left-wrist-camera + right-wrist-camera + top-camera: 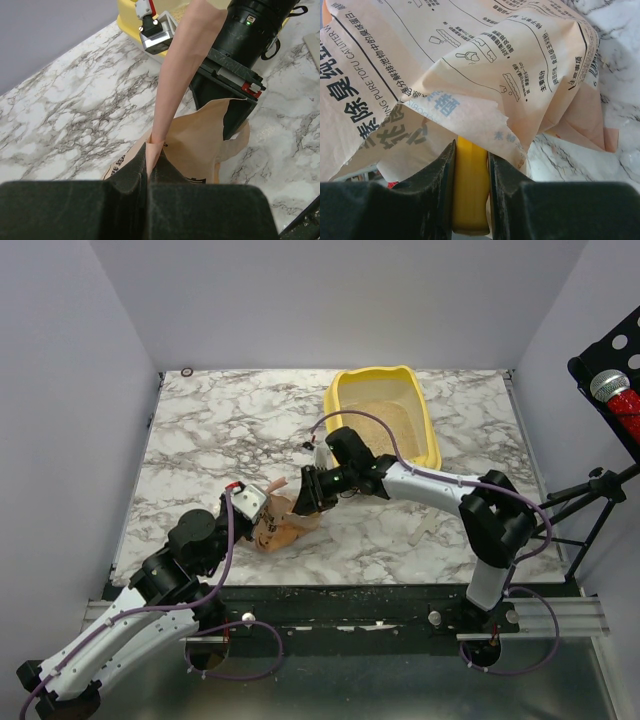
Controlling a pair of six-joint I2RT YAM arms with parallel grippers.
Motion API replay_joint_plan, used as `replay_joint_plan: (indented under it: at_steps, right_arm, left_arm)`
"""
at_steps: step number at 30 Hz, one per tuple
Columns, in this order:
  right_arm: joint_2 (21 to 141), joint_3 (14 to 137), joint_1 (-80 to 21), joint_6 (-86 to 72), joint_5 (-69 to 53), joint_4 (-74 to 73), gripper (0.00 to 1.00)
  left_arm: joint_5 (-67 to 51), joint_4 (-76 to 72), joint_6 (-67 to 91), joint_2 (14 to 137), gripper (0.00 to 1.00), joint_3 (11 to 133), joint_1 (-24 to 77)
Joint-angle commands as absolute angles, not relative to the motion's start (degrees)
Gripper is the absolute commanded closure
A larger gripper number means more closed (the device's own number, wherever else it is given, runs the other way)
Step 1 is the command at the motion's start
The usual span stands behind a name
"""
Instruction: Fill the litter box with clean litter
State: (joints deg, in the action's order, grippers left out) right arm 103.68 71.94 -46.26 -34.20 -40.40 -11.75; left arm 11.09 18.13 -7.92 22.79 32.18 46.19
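Note:
The yellow litter box (375, 374) stands at the back right with beige clean litter (388, 422) on its floor. A pinkish-tan printed bag (285, 530) lies near the table's front centre. My left gripper (148, 150) is shut on a stretched fold of the bag's edge (172, 75). My right gripper (471, 150) is shut on the yellow-orange handle of a scoop (470, 190); the handle runs under the bag's torn mouth (470, 110), and the scoop's bowl is hidden. From above, the right gripper (306, 494) reaches into the bag from the right.
The table is marble-patterned (220, 430), with grey walls on three sides. A small dark ring (187, 371) lies at the back left corner. A black stand with a red microphone (618, 395) sits off the right edge.

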Motion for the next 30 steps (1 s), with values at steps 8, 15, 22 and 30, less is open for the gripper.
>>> replay_joint_plan:
  at_steps: [8, 15, 22, 30]
  right_arm:
    - [101.0, 60.0, -46.5, -45.9, -45.7, 29.7, 1.0]
    - [98.9, 52.2, -45.2, -54.5, -47.4, 47.7, 1.0]
    - [98.4, 47.6, -43.7, -61.7, -49.6, 59.2, 1.0]
    - [94.1, 41.9, -41.8, -64.2, -50.3, 64.2, 1.0]
  left_arm:
    - [8.5, 11.3, -8.1, 21.7, 1.0, 33.5, 46.3]
    - [8.4, 11.3, -8.2, 21.9, 1.0, 33.5, 46.5]
    - [8.0, 11.4, -8.3, 21.7, 1.0, 33.4, 46.4]
    - [7.6, 11.3, -8.3, 21.5, 1.0, 33.2, 46.5]
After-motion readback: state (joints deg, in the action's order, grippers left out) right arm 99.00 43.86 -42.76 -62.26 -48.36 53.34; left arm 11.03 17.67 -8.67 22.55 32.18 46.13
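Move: The right hand grips the orange scoop with its blade already in the litter bag; the bag's middle is about 5 cm to its left and 6 cm below, 1 cm nearer the base. The left gripper, pinching the bag's mouth, is roughly 7 cm left, 1 cm back and 10 cm higher; the litter box's middle is some 21 cm ahead, 20 cm right and 9 cm lower. From the left hand the bag's middle is about 2 cm right and 16 cm below. The scoop's blade stays inside the bag while the right fingers keep their grip on the handle: the hand first digs just over 1 cm farther left and a touch down, then lifts about 5 cm and backs off to the right, its left-pointing fingers tipping up some 30 degrees to nearly level. The left hand holds the bag's mouth still. ##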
